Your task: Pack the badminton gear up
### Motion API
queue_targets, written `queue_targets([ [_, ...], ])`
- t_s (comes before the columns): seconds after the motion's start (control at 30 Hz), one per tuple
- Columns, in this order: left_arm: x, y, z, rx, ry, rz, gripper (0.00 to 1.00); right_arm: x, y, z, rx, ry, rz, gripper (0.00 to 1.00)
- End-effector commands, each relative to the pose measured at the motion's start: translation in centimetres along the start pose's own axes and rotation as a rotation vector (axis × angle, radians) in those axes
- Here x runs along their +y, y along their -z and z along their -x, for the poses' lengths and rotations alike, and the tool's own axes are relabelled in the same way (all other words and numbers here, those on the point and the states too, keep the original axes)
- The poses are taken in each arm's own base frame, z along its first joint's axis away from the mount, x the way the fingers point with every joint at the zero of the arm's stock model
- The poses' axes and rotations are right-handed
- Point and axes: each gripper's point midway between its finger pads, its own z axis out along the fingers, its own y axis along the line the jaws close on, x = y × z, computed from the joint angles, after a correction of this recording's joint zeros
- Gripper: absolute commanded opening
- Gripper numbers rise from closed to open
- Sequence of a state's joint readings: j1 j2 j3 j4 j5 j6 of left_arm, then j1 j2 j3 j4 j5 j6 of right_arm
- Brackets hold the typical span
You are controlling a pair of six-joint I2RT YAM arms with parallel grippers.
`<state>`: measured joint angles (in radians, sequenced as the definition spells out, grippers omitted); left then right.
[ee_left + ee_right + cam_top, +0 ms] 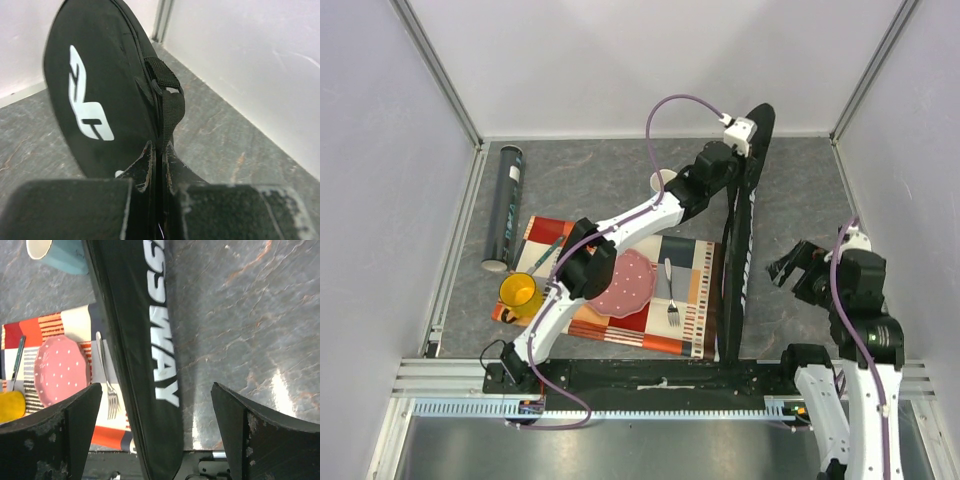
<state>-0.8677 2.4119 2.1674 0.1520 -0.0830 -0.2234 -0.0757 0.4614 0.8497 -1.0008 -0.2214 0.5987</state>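
The long black racket bag (740, 250) lettered "CROSSWAY" stands on its edge on the grey table, running from the back wall to the front rail. At the bag's far end, my left gripper (745, 135) is shut on the black webbing strap (167, 95). The strap runs down between the closed fingers of the left gripper (159, 150), beside the bag's rounded end (100, 90). My right gripper (785, 268) hovers open just right of the bag. In the right wrist view the right gripper (156, 387) looks down on the bag (145, 340) without touching it. A dark cylindrical tube (505, 205) lies at the left.
A patterned placemat (690, 320) left of the bag carries a pink plate (623, 283), a fork (671, 295) and a yellow mug (518, 292). A light blue cup (663, 180) stands behind the mat, near the left arm. White walls close in the table on three sides.
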Motion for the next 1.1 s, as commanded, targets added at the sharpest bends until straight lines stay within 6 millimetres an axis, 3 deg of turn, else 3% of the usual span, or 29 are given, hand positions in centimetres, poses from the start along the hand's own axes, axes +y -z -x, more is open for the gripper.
queue_targets([
  [0.0,-5.8,1.1,5.9,-0.094,0.052,-0.144,0.02,0.9,-1.0,6.6,-0.161,0.087,-0.043,0.98],
  [0.07,-6.4,0.9,5.7,-0.083,0.084,-0.144,0.02,1.5,-2.6,6.5,-0.086,0.175,-0.007,0.98],
  [0.1,-6.8,0.9,5.5,-0.073,0.093,-0.146,0.03,1.3,-4.5,5.7,0.017,0.183,-0.007,0.98],
  [0.17,-7.3,0.6,5.1,-0.071,0.115,-0.154,0.05,1.9,-5.8,4.5,0.131,0.210,0.051,0.98],
  [0.33,-7.3,-0.1,4.9,-0.086,0.163,-0.148,0.05,4.3,-8.3,4.2,0.123,0.255,0.227,0.98],
  [0.47,-7.2,-0.2,5.3,-0.098,0.176,-0.140,0.04,4.5,-11.3,2.6,0.175,0.281,0.181,0.98],
  [0.6,-7.2,-0.2,5.5,-0.104,0.181,-0.136,0.04,4.2,-13.7,2.8,0.129,0.279,0.043,0.97],
  [0.67,-7.1,-0.2,5.6,-0.100,0.187,-0.136,0.04,2.6,-15.2,2.8,0.107,0.274,-0.073,0.90],
  [0.73,-7.4,0.1,6.0,-0.100,0.190,-0.146,0.04,1.8,-16.1,3.0,0.086,0.251,-0.118,0.76],
  [0.77,-7.4,0.2,5.9,-0.093,0.187,-0.144,0.05,0.7,-16.5,3.5,0.050,0.242,-0.181,0.57],
  [0.8,-7.3,0.2,5.7,-0.083,0.180,-0.144,0.07,0.5,-16.6,3.7,0.033,0.233,-0.192,0.49],
  [0.83,-7.3,0.6,6.5,-0.088,0.176,-0.143,0.10,0.4,-16.8,3.8,0.023,0.233,-0.197,0.44],
  [0.9,-6.8,1.1,6.6,-0.061,0.161,-0.140,0.25,0.1,-17.5,4.1,0.022,0.238,-0.197,0.23],
  [0.93,-6.3,1.8,8.2,-0.071,0.162,-0.140,0.30,0.2,-17.8,4.0,0.039,0.236,-0.174,0.17],
  [0.97,-6.5,2.5,8.1,-0.043,0.161,-0.183,0.38,-1.1,-18.4,4.9,0.039,0.208,-0.162,0.00],
  [1.0,-6.1,3.3,8.3,-0.015,0.166,-0.194,0.63,-0.1,-18.6,4.3,0.091,0.175,-0.046,0.00],
  [1.03,-5.4,4.9,11.3,-0.042,0.177,-0.205,0.78,0.2,-19.4,4.6,0.085,0.163,0.031,0.00],
  [1.07,-5.3,5.8,10.9,0.002,0.203,-0.240,0.87,-1.3,-19.4,6.2,0.061,0.138,0.064,0.00],
])
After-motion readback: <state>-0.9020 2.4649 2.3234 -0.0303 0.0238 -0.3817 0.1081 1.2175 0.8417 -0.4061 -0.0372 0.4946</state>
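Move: The stretch of the racket bag's zip edge that the empty right hand goes for lies about 14 cm ahead of it, 6 cm left and 9 cm lower. The mug stands some 32 cm ahead of and 27 cm left of the right hand, the fork 4 cm ahead and 26 cm left, both well below. From the left hand, still gripping the bag nearer its head, that stretch is about 16 cm back, 1 cm right and 8 cm lower. Reaching 15 cm forward and down, the right pinches the bag's zip edge; the left shifts right, then opens. ##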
